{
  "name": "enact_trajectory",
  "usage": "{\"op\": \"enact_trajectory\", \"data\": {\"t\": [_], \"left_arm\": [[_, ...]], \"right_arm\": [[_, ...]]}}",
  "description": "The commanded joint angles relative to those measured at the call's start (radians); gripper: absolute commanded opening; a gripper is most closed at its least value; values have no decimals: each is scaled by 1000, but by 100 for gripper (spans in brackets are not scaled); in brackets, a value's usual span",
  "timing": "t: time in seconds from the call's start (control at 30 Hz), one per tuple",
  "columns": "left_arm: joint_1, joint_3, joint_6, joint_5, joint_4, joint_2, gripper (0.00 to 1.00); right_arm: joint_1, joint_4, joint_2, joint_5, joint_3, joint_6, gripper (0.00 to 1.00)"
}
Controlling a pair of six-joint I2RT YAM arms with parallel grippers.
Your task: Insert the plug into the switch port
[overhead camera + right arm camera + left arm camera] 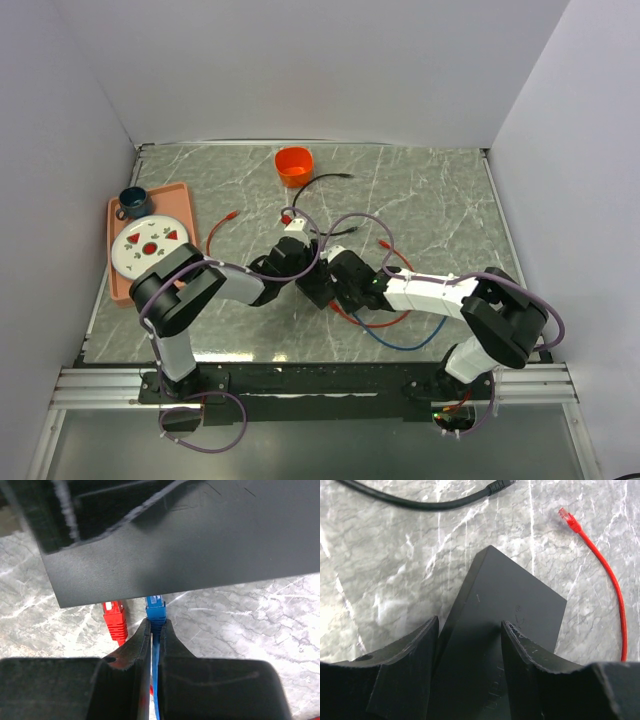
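The flat black box (pixel 510 595) is tilted between the fingers of my left gripper (pixel 470 627), which is about half open. In the top view the box (pixel 318 290) sits mid-table between both arms. My right gripper (pixel 155 625) is shut on a blue plug (pixel 156 609). Its tip meets the lower edge of the box (pixel 190 545). The switch port is hidden under that edge, so I cannot tell if the plug is inside. A red plug (pixel 115 617) meets the same edge just to the left of the blue one.
An orange cup (pixel 293 163) stands at the back. A pink tray (pixel 118 280) on the left holds a plate and a dark cup. A loose red cable (pixel 615 590) and a black cable (pixel 420 502) lie beyond the box. Blue cable (pixel 400 345) loops near the right arm.
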Motion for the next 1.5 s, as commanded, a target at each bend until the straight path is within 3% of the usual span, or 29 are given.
{"op": "enact_trajectory", "data": {"t": [0.0,0.37,0.57,0.83,1.1,1.47], "left_arm": [[-264,36,-240,662,3,41,54],[-264,-2,-231,578,-67,-13,59],[-250,39,-191,378,-286,-51,69],[-164,103,-107,179,-509,-126,86],[-75,136,-33,111,-603,-184,90],[38,168,86,27,-669,-350,88]], "right_arm": [[-12,740,20,11,67,-10,0],[-15,675,-8,76,42,31,0],[-14,620,-43,65,11,62,17],[-14,537,-65,36,-21,85,25],[-14,404,-69,-1,-32,108,42],[-14,324,-117,45,-48,112,54]]}}
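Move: The left hand holds the switch, whose middle lies about 3 cm back of that hand point and 2 cm lower. A black plug lies some 8 cm ahead and 7 to the right of it, a loose red plug 4 ahead and 14 right. From the right hand, which holds the blue plug at the switch's edge, the port is roughly 1 cm ahead and 2 left; the inserted red plug sits 1 back and 2 left. The right fingers, at first still pinching the blue plug at the port, open to about half and let go, then rise some 2 cm while easing forward and left over the switch. The left hand holds at first, then opens wide as it draws back about 4 cm and swings left about 5, dragging the switch along, tipping some 20 degrees and finally lifting off about 2 cm. ##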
